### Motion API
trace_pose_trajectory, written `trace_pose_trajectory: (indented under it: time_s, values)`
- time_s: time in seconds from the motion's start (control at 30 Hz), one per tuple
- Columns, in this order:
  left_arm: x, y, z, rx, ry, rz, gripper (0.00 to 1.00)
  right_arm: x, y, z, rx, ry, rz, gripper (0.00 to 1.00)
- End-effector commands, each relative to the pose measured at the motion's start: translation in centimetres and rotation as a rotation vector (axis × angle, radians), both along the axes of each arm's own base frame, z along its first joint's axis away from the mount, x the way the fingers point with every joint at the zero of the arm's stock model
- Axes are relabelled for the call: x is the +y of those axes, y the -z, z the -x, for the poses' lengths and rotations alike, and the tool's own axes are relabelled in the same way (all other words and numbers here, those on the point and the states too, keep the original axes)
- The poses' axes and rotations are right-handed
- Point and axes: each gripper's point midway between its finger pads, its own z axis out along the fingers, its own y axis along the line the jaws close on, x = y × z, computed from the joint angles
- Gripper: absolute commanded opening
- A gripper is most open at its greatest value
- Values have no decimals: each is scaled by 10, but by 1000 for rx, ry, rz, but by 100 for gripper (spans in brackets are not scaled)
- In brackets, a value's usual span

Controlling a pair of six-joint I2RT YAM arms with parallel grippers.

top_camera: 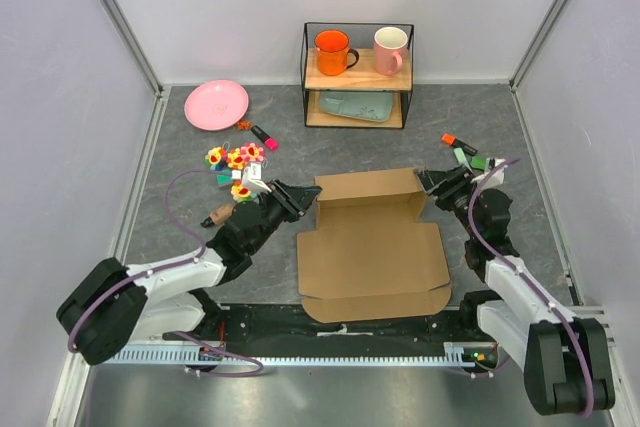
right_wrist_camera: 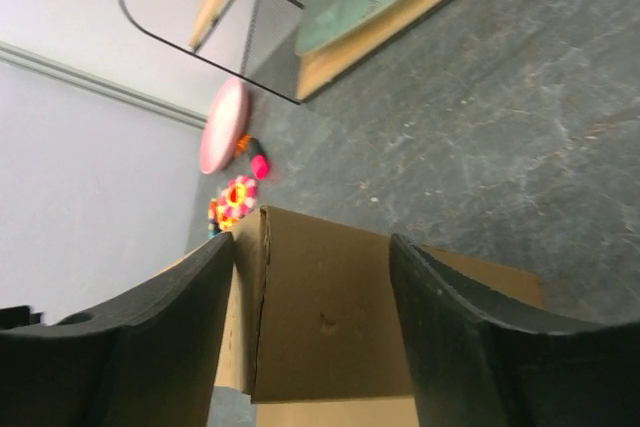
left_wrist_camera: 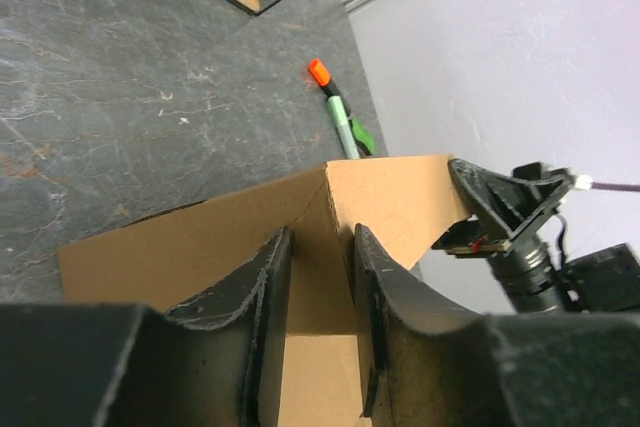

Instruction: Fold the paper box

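Note:
The paper box (top_camera: 370, 257) lies in the middle of the table as brown cardboard, its back wall standing up and its front panel flat. My left gripper (top_camera: 303, 197) is at the left end of that wall. In the left wrist view its jaws (left_wrist_camera: 318, 237) are slightly open at the folded corner of the box (left_wrist_camera: 200, 237). My right gripper (top_camera: 430, 185) is at the wall's right end. In the right wrist view its fingers (right_wrist_camera: 312, 242) stand wide, one at the box's corner and one in front of its end panel (right_wrist_camera: 330, 317).
A wire shelf (top_camera: 357, 75) at the back holds an orange mug (top_camera: 333, 51), a pink mug (top_camera: 391, 49) and a green dish (top_camera: 355, 105). A pink plate (top_camera: 216, 104), flower toys (top_camera: 235, 159) and markers (top_camera: 263, 136) lie back left. More markers (top_camera: 465, 152) lie right.

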Motion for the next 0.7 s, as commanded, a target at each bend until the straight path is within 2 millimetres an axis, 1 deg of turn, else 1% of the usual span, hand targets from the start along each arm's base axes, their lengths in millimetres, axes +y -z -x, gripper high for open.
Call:
trace_pose_trajectory:
  time_s: [0.0,0.03,0.07,0.1,0.13,0.17,0.2,0.23,0.27,0.3,0.33,0.37,0.4,0.5,0.53,0.57,0.6,0.63,0.67]
  values:
    - [55,135,49,358,30,-529,37,-15,48,20,306,18,191,73]
    - [55,129,46,343,31,-542,40,-18,38,17,291,29,212,77]
    - [55,121,42,328,24,-541,42,-22,13,9,238,47,243,79]
    - [53,108,37,309,17,-538,45,-24,14,11,270,49,264,83]
    - [53,102,34,295,17,-549,46,-26,11,9,281,55,280,84]
    - [53,97,31,287,11,-549,47,-28,-2,4,264,58,296,85]
    - [52,88,27,278,6,-553,49,-28,-1,5,277,56,303,87]
    - [53,84,25,269,3,-560,50,-28,-2,4,277,57,305,87]
    - [51,74,20,251,-3,-551,51,-29,-7,3,267,58,313,88]
    - [55,76,22,265,-7,-575,54,-29,-10,2,262,60,316,89]
    - [57,71,20,253,-14,-578,55,-30,-16,0,252,66,323,90]
    - [57,63,16,239,-21,-574,56,-31,-18,0,250,68,331,91]
    - [61,60,15,237,-34,-581,59,-31,-22,-1,247,68,333,91]
    - [67,35,4,193,-70,-562,65,-31,-34,-8,232,73,330,93]
    - [71,29,1,184,-84,-562,66,-30,-44,-13,216,77,328,93]
    - [70,8,-4,147,-98,-532,68,-30,-51,-17,206,82,326,93]
    - [71,-4,-7,124,-108,-521,71,-30,-59,-21,192,88,329,93]
    - [72,-15,-11,99,-118,-515,73,-30,-78,-31,164,99,330,94]
    - [71,-39,-15,55,-130,-486,75,-30,-85,-34,161,100,334,94]
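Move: The left fingers hold the paper box's left rear top corner, roughly 1 cm ahead, 2 cm right and 1 cm below. A flower toy stands about 22 cm left and 2 cm ahead, some 8 cm lower. The right fingers still straddle the box's right rear corner, about 1 cm left, level fore-and-aft and 2 cm down; from there the pale green marker lies roughly 17 cm right, 7 cm ahead and 9 cm below. Both hands open wider and roll off the box corners, left 5 cm leftward, right 3 cm right and up. ##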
